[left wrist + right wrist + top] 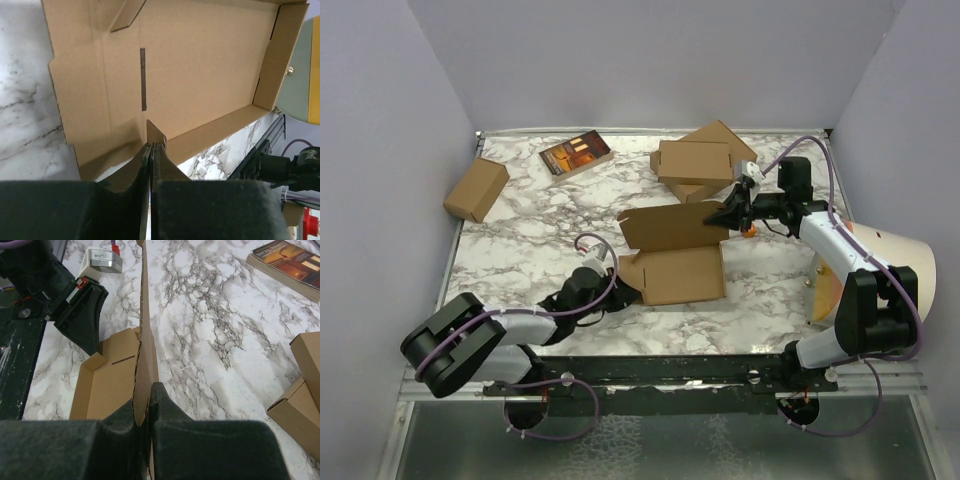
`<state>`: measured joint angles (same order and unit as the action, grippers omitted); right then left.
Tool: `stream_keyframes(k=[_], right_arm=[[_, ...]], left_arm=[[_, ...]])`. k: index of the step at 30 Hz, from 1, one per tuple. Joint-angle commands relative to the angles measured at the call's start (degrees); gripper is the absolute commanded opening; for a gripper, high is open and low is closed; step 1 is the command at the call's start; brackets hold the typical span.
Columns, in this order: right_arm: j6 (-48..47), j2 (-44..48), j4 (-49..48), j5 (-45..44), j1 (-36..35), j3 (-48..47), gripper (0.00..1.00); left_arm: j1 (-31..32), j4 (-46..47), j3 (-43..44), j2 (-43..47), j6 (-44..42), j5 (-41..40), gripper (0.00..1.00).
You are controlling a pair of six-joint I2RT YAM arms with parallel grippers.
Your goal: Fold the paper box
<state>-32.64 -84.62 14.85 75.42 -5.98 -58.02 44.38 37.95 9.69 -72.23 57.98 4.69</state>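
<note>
The paper box (672, 270) lies mid-table as a shallow brown cardboard tray, its lid panel (670, 226) raised along the far side. My left gripper (626, 291) reaches in low from the left and is shut on a small upright flap (156, 133) at the tray's near-left corner. The tray floor (200, 65) with its dark slit fills the left wrist view. My right gripper (731, 216) is shut on the right edge of the raised lid. In the right wrist view that thin lid edge (147, 340) runs straight up from between my right gripper's (146, 397) fingers.
Two ready-folded brown boxes (695, 165) are stacked at the back, right behind the lid. A small carton (476, 189) sits at the far left edge. A book (575, 154) lies at the back. A white and orange cone-shaped thing (880, 255) stands at the right edge.
</note>
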Motion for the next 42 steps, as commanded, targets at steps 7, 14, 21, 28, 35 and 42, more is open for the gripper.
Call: stream_keyframes(k=[7,14,21,28,35,42], right_arm=[[0.39,0.52,-0.89,2.74,0.18,0.53,0.01],[0.39,0.39,-0.87,2.59,0.18,0.54,0.01],[0.06,0.63,-0.81,0.67,0.26,0.36,0.01],[-0.53,0.46,-0.13,0.55,0.61,0.02,0.01],[-0.58,0.13,-0.02,0.77,0.79,0.01,0.01],[-0.58,0.11,-0.07,1.07,0.79,0.15,0.01]], left_arm=[[0.83,9.43,4.92,-9.52,-3.05,5.03,0.03],[1.42,12.12,6.26,-11.79,-4.18,9.53,0.03],[1.29,8.28,4.18,-7.82,-5.12,6.29,0.08],[-0.19,-10.66,3.01,7.85,-10.76,1.07,0.19],[-2.74,-31.52,7.08,22.22,-18.56,-4.87,0.33],[-13.12,-28.26,5.37,20.33,-18.85,0.92,0.47]])
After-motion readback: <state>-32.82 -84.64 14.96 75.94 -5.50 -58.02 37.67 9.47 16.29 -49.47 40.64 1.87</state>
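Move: The small corner tab at the near-left corner of the tray is right at the left fingertips, about 1 cm farther out, 2 cm to the right and 2 cm lower. The slot in the cardboard floor lies some 4 cm ahead and 2 cm right of this hand, and the near wall's middle about 12 cm to its right, level with it. From the right hand, which holds the raised lid, the tab is roughly 11 cm back, 17 cm left and 16 cm lower. With its shut fingertips against the corner tab, the left hand pushes it to the right along the near wall for nearly 4 cm, turning slightly clockwise. It then comes free, swinging back left over 8 cm and rising about 5, edging forward late while the fingers open about halfway and tilt upward. The right hand stays put, still pinching the lid. ##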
